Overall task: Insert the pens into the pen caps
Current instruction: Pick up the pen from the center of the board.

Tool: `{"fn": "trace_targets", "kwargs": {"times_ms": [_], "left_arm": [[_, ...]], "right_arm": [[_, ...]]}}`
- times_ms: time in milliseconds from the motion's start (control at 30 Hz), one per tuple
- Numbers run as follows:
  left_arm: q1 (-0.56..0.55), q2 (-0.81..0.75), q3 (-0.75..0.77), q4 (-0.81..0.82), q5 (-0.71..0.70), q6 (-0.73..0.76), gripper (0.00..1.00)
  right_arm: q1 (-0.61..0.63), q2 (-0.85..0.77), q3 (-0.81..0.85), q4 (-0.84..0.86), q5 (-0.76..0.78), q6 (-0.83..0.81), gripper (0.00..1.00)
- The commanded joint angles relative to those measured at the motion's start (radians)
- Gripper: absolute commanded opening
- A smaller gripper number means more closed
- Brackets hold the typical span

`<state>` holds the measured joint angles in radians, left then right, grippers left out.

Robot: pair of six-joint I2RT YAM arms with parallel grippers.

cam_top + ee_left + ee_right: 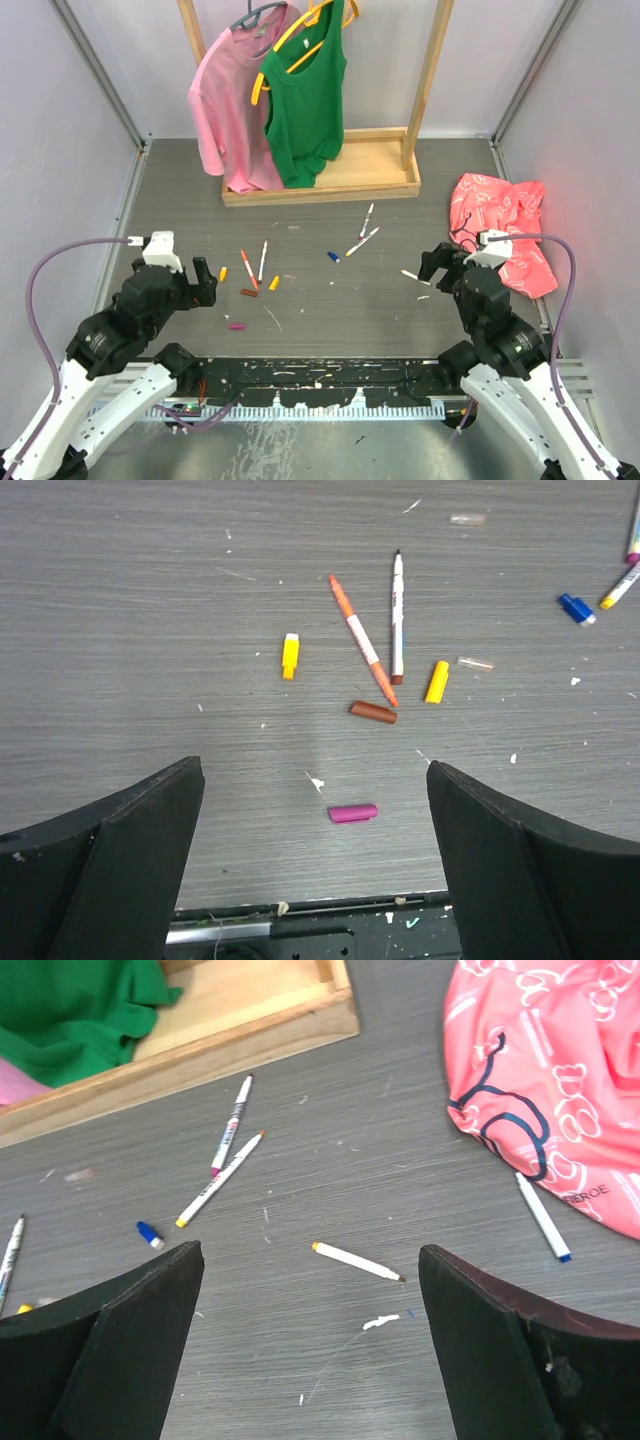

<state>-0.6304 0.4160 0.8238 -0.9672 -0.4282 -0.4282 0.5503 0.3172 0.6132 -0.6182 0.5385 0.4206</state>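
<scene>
Several pens lie scattered on the grey table. An orange pen (362,640) and a white pen (397,615) lie side by side, with two yellow caps (290,655) (436,681), a brown cap (373,712) and a magenta cap (352,813) around them. A blue cap (333,256) sits mid-table near a crossed pair of pens (220,1178). My left gripper (315,860) hangs open above the left side of the table, nothing in it. My right gripper (310,1340) is open over a yellow-ended pen (357,1261). Another pen (543,1216) lies by the pink cloth.
A wooden clothes rack base (320,175) stands at the back with a pink shirt (232,110) and a green top (305,95) hanging from it. A crumpled pink cloth (500,230) lies at the right. Grey walls close in both sides.
</scene>
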Motion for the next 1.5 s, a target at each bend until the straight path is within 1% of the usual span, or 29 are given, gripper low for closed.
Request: {"fn": "trace_targets", "kwargs": {"times_ms": [0, 167, 367, 533, 767, 933, 1000, 1100, 1200, 1300, 1367, 1467], "left_arm": [[0.064, 0.104, 0.083, -0.021, 0.055, 0.01, 0.95], [0.131, 0.239, 0.16, -0.053, 0.045, 0.015, 0.96], [0.183, 0.397, 0.241, -0.103, 0.023, 0.01, 0.98], [0.206, 0.493, 0.266, -0.099, 0.041, -0.018, 0.98], [0.22, 0.597, 0.243, -0.046, 0.106, -0.111, 0.99], [0.223, 0.61, 0.203, 0.011, 0.143, -0.14, 0.99], [0.223, 0.6, 0.191, 0.025, 0.141, -0.146, 0.99], [0.223, 0.564, 0.167, 0.057, 0.143, -0.161, 0.98], [0.224, 0.51, 0.126, 0.093, 0.142, -0.181, 0.98], [0.225, 0.467, 0.111, 0.086, 0.106, -0.182, 0.98], [0.225, 0.451, 0.115, 0.069, 0.081, -0.159, 0.98], [0.225, 0.431, 0.127, 0.058, 0.07, -0.1, 0.98]], "right_arm": [[-0.112, 0.118, 0.11, -0.015, -0.11, -0.005, 0.95], [-0.237, 0.285, 0.216, -0.059, -0.189, -0.004, 0.97], [-0.331, 0.462, 0.307, -0.087, -0.284, -0.015, 0.99], [-0.369, 0.553, 0.336, -0.096, -0.333, -0.022, 0.99], [-0.39, 0.625, 0.3, -0.102, -0.458, -0.056, 0.99], [-0.393, 0.621, 0.26, -0.092, -0.551, -0.107, 0.99], [-0.394, 0.609, 0.246, -0.076, -0.596, -0.114, 0.98], [-0.395, 0.617, 0.242, -0.067, -0.626, -0.117, 0.98], [-0.396, 0.638, 0.24, -0.067, -0.632, -0.113, 0.97], [-0.396, 0.657, 0.232, -0.054, -0.636, -0.084, 0.96], [-0.395, 0.674, 0.228, -0.046, -0.625, -0.058, 0.96], [-0.395, 0.7, 0.227, -0.038, -0.561, 0.005, 0.96]]}}
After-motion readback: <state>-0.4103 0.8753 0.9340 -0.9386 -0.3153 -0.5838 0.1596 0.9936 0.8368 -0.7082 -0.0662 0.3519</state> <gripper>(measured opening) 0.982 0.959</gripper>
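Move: The right hand's likely aim, the white pen with the orange end, lies about 7 cm ahead, 2 cm right and 20 cm below; the yellow-ended pen is 16 cm ahead and 12 cm left, the blue cap 12 ahead and 19 left. About 20 cm below the left hand, the orange pen lies 13 cm ahead and 7 right, the brown cap 7 ahead and 7 right, the yellow-white cap straight ahead 12. No contact yet. The right hand reaches forward, then sinks and drifts left above the orange-ended pen, ending about 7 cm lower and 4.5 cm forward with its fingers tipped down some 35 degrees. The left hand advances about 5 cm towards the orange pen while dipping, then rises slightly, its wrist tipping down and turning counter-clockwise. Both grippers stay wide open. ##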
